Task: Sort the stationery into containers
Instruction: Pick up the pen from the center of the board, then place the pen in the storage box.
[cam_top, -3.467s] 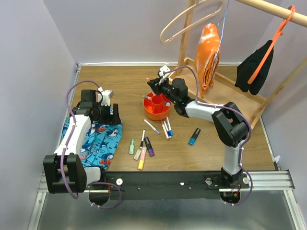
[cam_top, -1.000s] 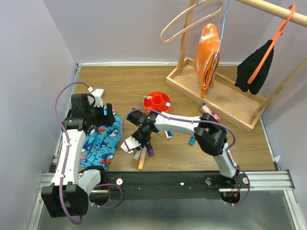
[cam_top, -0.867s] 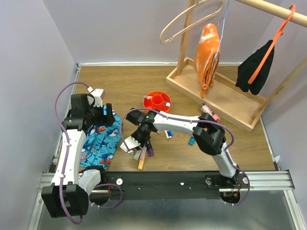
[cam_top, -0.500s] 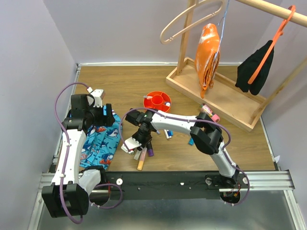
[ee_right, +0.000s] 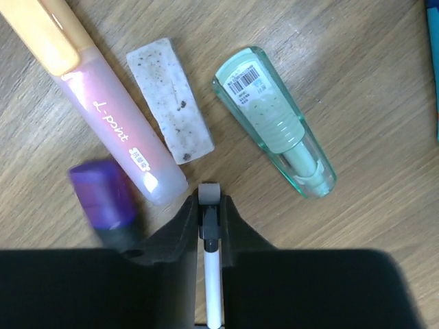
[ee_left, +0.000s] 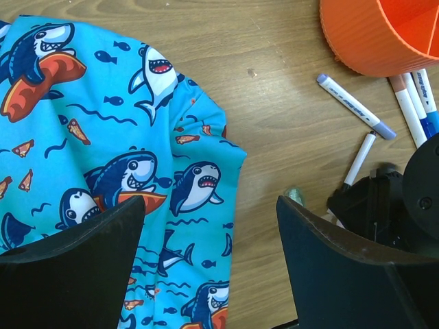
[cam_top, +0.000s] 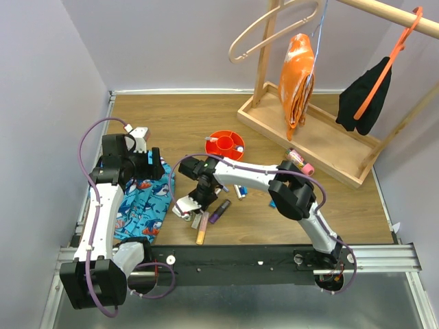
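My right gripper (ee_right: 209, 205) is shut on a thin white pen (ee_right: 212, 274), pinching it just behind its grey end, low over the table (cam_top: 201, 199). Around the tips lie a pink highlighter with a yellow cap (ee_right: 103, 116), a speckled white eraser (ee_right: 170, 99), a pale green clear-cased piece (ee_right: 278, 123) and a blurred purple marker (ee_right: 103, 195). The red-orange bowl (cam_top: 225, 144) stands beyond them, with white and blue markers (cam_top: 239, 190) at its foot. My left gripper (ee_left: 209, 260) hangs open over the edge of the shark-print cloth (ee_left: 103, 171), holding nothing.
The wooden rack base (cam_top: 309, 137) fills the back right, with hangers, an orange cloth (cam_top: 298, 75) and a black cloth (cam_top: 363, 96) above it. A pink-capped marker (cam_top: 302, 162) lies by the rack. A purple-capped white marker (ee_left: 355, 106) lies near the bowl (ee_left: 384, 34).
The right gripper's jaws have come together on the thin white pen. The purple marker beside it has swung out to the right. The left arm has stayed put.
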### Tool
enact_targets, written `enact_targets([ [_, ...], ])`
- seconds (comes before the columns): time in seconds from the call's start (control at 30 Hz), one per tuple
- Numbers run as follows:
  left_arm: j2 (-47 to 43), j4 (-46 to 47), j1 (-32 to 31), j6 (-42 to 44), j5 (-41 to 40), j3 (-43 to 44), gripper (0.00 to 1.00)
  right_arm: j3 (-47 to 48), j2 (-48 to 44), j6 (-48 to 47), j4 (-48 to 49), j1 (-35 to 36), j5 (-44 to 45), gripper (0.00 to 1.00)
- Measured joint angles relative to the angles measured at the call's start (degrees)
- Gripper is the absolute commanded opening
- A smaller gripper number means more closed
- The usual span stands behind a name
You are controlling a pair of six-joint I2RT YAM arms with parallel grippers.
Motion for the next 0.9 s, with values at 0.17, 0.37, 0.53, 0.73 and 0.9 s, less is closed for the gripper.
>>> enact_targets([
  [0.17,0.00,-0.04,0.00,0.00,0.02,0.00,0.87,0.85,0.24,1.22,0.04,-0.11,0.00,0.01],
  [0.37,0.00,-0.07,0.00,0.00,0.07,0.00,0.87,3.63,-0.61,5.40,2.80,-1.14,-0.85,0.01],
  [0.53,0.02,-0.37,0.00,0.04,0.35,0.02,0.86,9.62,-3.89,13.70,8.66,-3.45,-3.56,0.01],
  [0.73,1.46,-0.63,0.00,0.04,0.94,0.57,0.86,12.81,-10.91,40.96,28.30,-12.83,-11.91,0.01],
  [0.9,3.39,-0.44,0.00,-0.07,1.68,1.05,0.86,9.90,-14.69,64.63,49.64,-23.69,-13.62,0.01],
])
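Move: The pen lies between the right hand's nearly closed fingers, which are around its dark end; its middle is about 3 cm ahead and 2 cm right. From this hand, the purple marker is roughly 5 cm right and 2 back, the eraser 4 back and 3 left, the green bottle 5 left and 1 back, and the red bowl 18 ahead and 6 right. From the left hand, the pen is about 19 cm right, 5 back and 16 below. The right fingers finish closing and pinch the pen near its dark end just above the table, then the hand starts slowly and sweeps up about 32 cm and forward about 21 cm, bowing left on the way before coming back right, to end high above the left side of the red bowl. On the way up the wrist swings some 80 degrees, so that the downward fingers come round to point out to the left while turning clockwise, and they keep the pen pinched. ##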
